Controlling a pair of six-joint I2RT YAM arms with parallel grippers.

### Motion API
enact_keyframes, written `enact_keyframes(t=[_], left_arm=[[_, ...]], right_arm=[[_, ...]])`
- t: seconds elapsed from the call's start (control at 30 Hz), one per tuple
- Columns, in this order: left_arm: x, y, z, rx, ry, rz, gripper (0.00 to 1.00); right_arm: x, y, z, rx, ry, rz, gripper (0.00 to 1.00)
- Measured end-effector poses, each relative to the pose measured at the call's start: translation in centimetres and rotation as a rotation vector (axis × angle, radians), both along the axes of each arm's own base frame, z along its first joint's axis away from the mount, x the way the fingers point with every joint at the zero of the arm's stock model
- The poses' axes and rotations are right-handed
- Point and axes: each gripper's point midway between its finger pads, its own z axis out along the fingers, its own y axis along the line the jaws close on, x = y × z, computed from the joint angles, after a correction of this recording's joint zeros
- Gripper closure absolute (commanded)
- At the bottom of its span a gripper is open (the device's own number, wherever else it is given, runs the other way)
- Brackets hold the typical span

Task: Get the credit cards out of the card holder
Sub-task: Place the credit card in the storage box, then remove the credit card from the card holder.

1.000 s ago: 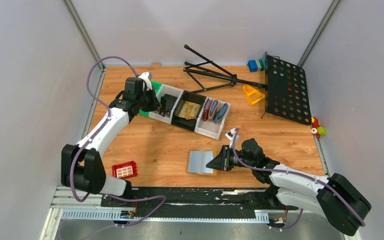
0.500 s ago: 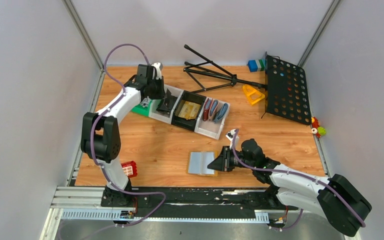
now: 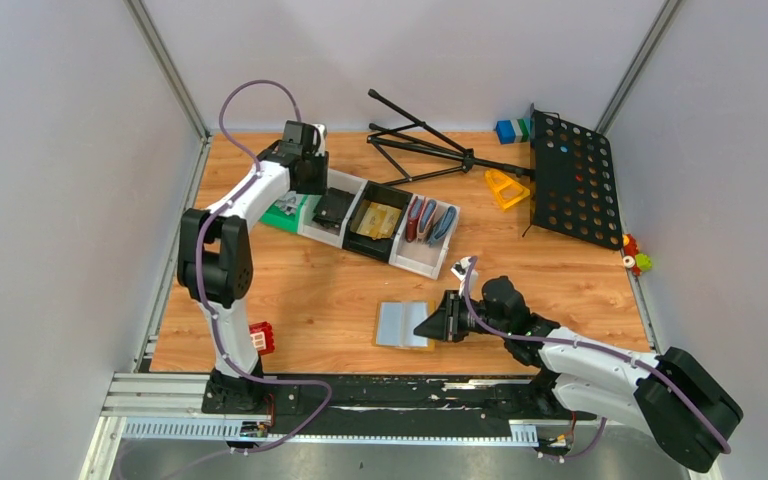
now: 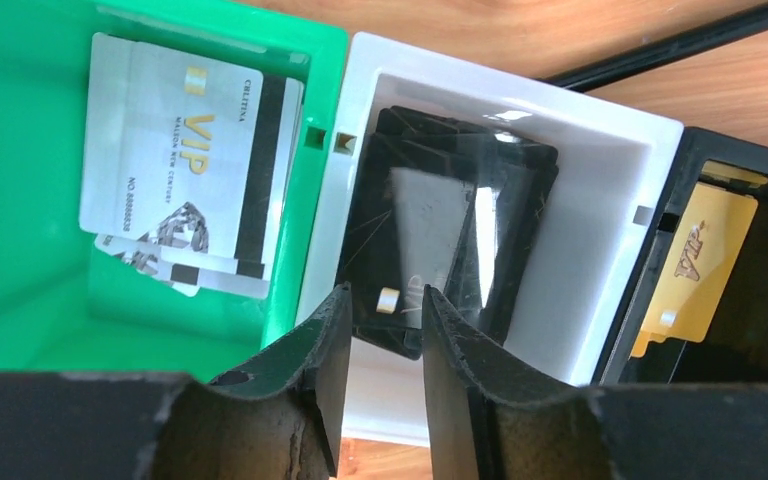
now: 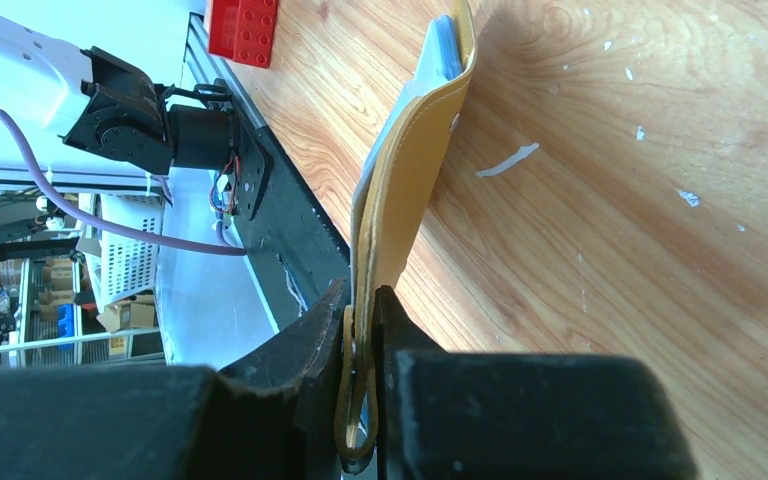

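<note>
The mustard card holder (image 3: 404, 326) is held open above the wooden table, grey-blue lining up. My right gripper (image 3: 442, 322) is shut on its right edge; the right wrist view shows the yellow flap (image 5: 410, 170) pinched between the jaws (image 5: 362, 292). Gold-tan credit cards (image 3: 378, 220) lie in the black bin and show again at the edge of the left wrist view (image 4: 695, 255). My left gripper (image 3: 322, 190) hangs over the white bin (image 4: 600, 240), which holds black cards (image 4: 450, 230). Its jaws (image 4: 385, 292) stand a little apart with nothing between them.
A green bin (image 4: 20, 300) with silver VIP cards (image 4: 180, 150) sits left of the white bin. Red and blue wallets (image 3: 430, 222) stand in another white bin. A folded black stand (image 3: 430, 150), a perforated black plate (image 3: 570, 180), a yellow piece (image 3: 506, 187) and a red brick (image 3: 260, 337) lie around.
The left arm has swung toward the back, over the white bin, and its jaws have parted. The black card there now lies flat. The right arm has not moved.
</note>
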Motion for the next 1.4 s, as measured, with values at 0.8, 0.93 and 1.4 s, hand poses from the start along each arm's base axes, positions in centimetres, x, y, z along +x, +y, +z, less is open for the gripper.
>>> enact_keyframes(t=[0.8,0.93,1.4], left_arm=[[-19.4,-4.5,3.6,-0.329,-0.037,-0.153,0.38],[-22.8,-6.3,3.4,-0.507,-0.01,-0.213,0.35],[-27.9,-10.4,7.3,-0.99,0.02,-0.337,0.01]], right_arm=[[1.3,0.6,1.4,-0.016,-0.024,-0.015,1.0],[1.6,1.2,4.5,0.048,-0.084,-0.004,1.0],[0.3,2.5,12.1,0.287,-0.09,0.06,1.0]])
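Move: The left hand has just released a card and hovers over the white compartment of the storage box, whose black cards lie some 7 cm below it and 2 cm right. Its next goal, the open card holder, is about 33 cm back, 18 cm right and 5 cm lower. The black compartment is 3 cm back and 13 cm right, the knife compartment 8 cm back and 22 cm right. The right hand pinches the holder, its middle 2 cm ahead, 4 cm left and 2 cm below. Backing away from the storage box, the left hand first lifts about 5 cm, then sweeps some 28 cm back and 10 cm right towards the card holder, rolling roughly 55 degrees so its fingers swing from down to rightward, spreading from partly to fully open, and rising a little more. Late on, the right hand keeps its pinch and raises the holder about 12 cm, drifting slightly left and tilting its fingers nearer level. ##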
